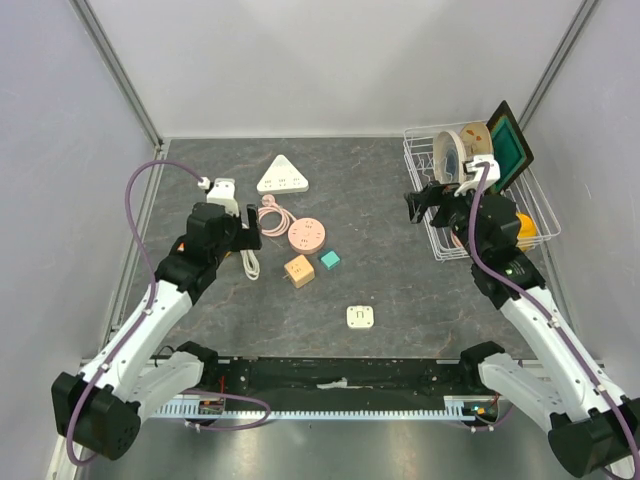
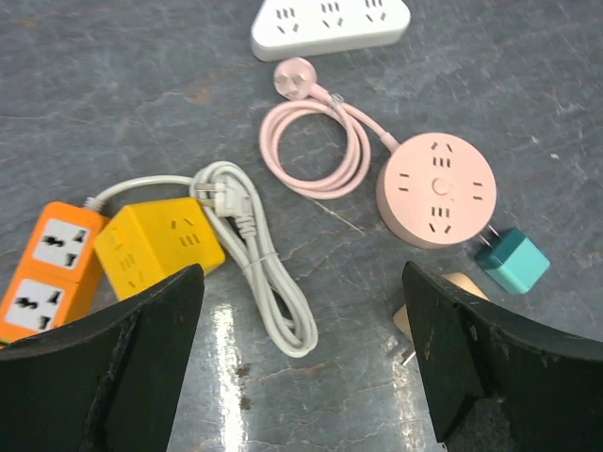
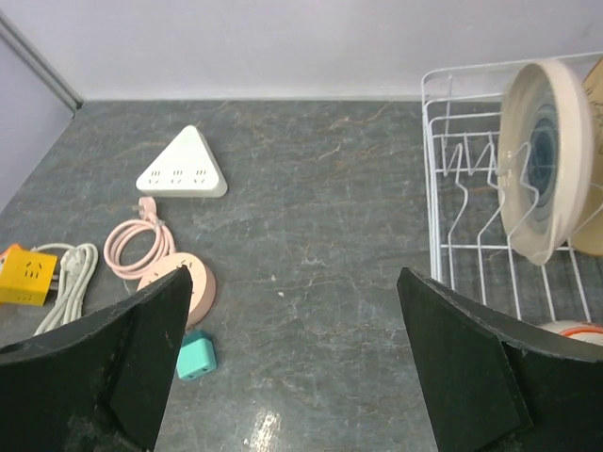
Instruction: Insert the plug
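Note:
The pink round power strip [image 1: 307,235] lies mid-table, its pink cord coiled behind it and ending in a pink plug [image 2: 294,75]. The strip also shows in the left wrist view [image 2: 436,188] and the right wrist view [image 3: 179,282]. A white cord with a white plug [image 2: 219,196] runs from an orange socket block beside a yellow cube. A white triangular strip [image 1: 283,177] lies behind. My left gripper [image 1: 243,238] hangs open and empty above the white cord [image 2: 273,282]. My right gripper [image 1: 425,205] is open and empty, high near the dish rack.
A teal adapter [image 1: 330,260], a tan cube adapter [image 1: 298,271] and a white square adapter [image 1: 360,317] lie loose. The orange socket block [image 2: 52,268] joins the yellow cube. A white wire dish rack [image 1: 440,245] with a plate [image 3: 542,160] stands at the right.

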You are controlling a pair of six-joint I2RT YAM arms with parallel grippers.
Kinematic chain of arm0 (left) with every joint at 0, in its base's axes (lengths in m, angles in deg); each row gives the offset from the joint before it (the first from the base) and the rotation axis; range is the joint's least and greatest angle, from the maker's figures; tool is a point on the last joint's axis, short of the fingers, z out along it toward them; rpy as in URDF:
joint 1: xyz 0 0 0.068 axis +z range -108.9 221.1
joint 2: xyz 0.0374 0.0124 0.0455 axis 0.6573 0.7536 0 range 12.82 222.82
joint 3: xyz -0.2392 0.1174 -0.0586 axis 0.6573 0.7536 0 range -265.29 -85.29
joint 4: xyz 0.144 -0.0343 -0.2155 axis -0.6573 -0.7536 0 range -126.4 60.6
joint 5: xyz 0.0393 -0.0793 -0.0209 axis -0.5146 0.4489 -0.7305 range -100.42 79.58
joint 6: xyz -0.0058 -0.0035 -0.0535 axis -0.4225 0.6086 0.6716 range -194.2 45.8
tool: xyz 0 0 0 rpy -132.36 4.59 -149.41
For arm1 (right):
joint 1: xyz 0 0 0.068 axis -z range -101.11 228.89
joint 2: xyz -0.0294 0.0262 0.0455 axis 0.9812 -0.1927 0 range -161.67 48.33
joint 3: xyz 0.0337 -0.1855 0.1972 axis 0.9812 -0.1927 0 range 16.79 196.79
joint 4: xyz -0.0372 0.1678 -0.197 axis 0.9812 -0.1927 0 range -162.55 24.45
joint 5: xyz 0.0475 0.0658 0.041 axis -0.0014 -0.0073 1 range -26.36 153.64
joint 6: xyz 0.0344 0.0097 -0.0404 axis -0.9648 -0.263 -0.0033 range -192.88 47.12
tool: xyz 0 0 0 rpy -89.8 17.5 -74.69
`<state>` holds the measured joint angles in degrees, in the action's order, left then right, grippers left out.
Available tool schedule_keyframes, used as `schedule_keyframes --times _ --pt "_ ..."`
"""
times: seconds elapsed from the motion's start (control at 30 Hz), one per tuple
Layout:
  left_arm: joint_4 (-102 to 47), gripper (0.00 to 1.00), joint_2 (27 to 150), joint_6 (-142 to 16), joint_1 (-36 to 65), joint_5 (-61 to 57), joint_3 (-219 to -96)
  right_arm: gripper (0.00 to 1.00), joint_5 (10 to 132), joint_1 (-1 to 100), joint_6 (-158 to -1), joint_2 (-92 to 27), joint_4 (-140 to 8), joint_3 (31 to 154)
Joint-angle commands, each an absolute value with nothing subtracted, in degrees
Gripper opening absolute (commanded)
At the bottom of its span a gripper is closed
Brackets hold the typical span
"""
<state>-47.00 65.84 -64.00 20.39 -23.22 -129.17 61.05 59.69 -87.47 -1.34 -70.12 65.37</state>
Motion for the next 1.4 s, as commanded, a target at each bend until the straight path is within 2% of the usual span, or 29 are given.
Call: schedule_keyframes --times 0.0,0.13,0.3,0.63,0.8,0.93,1.1,1.3,1.37 --pt "-45.83 0.93 68.63 -63.22 20.44 -15.88 -132.13 0.98 65.66 59.46 -88.08 -3.88 -71.08 64.53" --pt "-46.88 0.93 69.43 -60.93 20.53 -12.89 -132.75 0.98 68.99 59.55 -91.24 -5.90 -68.01 61.62" --pt "-48.81 0.93 68.37 -58.99 20.44 -16.13 -132.40 0.98 79.44 59.46 -91.25 -9.15 -66.87 60.39" --pt "-54.97 0.93 68.81 -53.37 20.44 -18.42 -131.52 0.98 82.27 56.22 -86.94 -12.84 -68.09 57.75" --pt "-54.97 0.93 69.51 -51.17 19.66 -13.08 -131.08 0.98 75.52 48.67 -87.55 -16.01 -71.68 59.15" --pt "-54.71 0.93 70.92 -50.91 9.76 -13.05 -131.61 0.98 67.70 45.75 -92.72 -15.58 -75.12 59.95" --pt "-53.66 0.93 73.38 -49.41 0.33 -12.70 -131.79 0.98 54.98 45.75 -96.25 -9.52 -81.08 58.45" --pt "-52.86 0.93 79.00 -45.90 -5.13 -14.19 -134.06 0.98 55.11 45.14 -99.59 -8.19 -90.75 58.98" --pt "-52.69 0.93 79.79 -44.14 -5.13 -15.60 -134.86 0.98 51.97 40.43 -100.99 -9.94 -92.26 58.81"
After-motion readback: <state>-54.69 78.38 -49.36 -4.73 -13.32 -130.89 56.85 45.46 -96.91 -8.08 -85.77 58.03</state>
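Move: The beige cube lies about 13 cm to the right of my left hand, 3 cm back and some 17 cm below. The teal plug stands 8 cm farther right than the cube and 4 cm farther out; the pink round socket is 9 cm beyond the cube and 1 cm to its right. From my right hand the white adapter is about 17 cm back, 10 cm left and 28 cm down, and the teal plug 2 cm back and 18 cm left. I swing my left hand some 15 cm right and 10 cm back while sinking about 7 cm, slowly at first, then quickly towards the beige cube, tipping and turning the open fingers down and clockwise. My right hand drops about 15 cm, coming back and left towards the white adapter, then swings some 5 cm right again, tipped down nearly 30 degrees. Both grippers stay wide open and empty. ##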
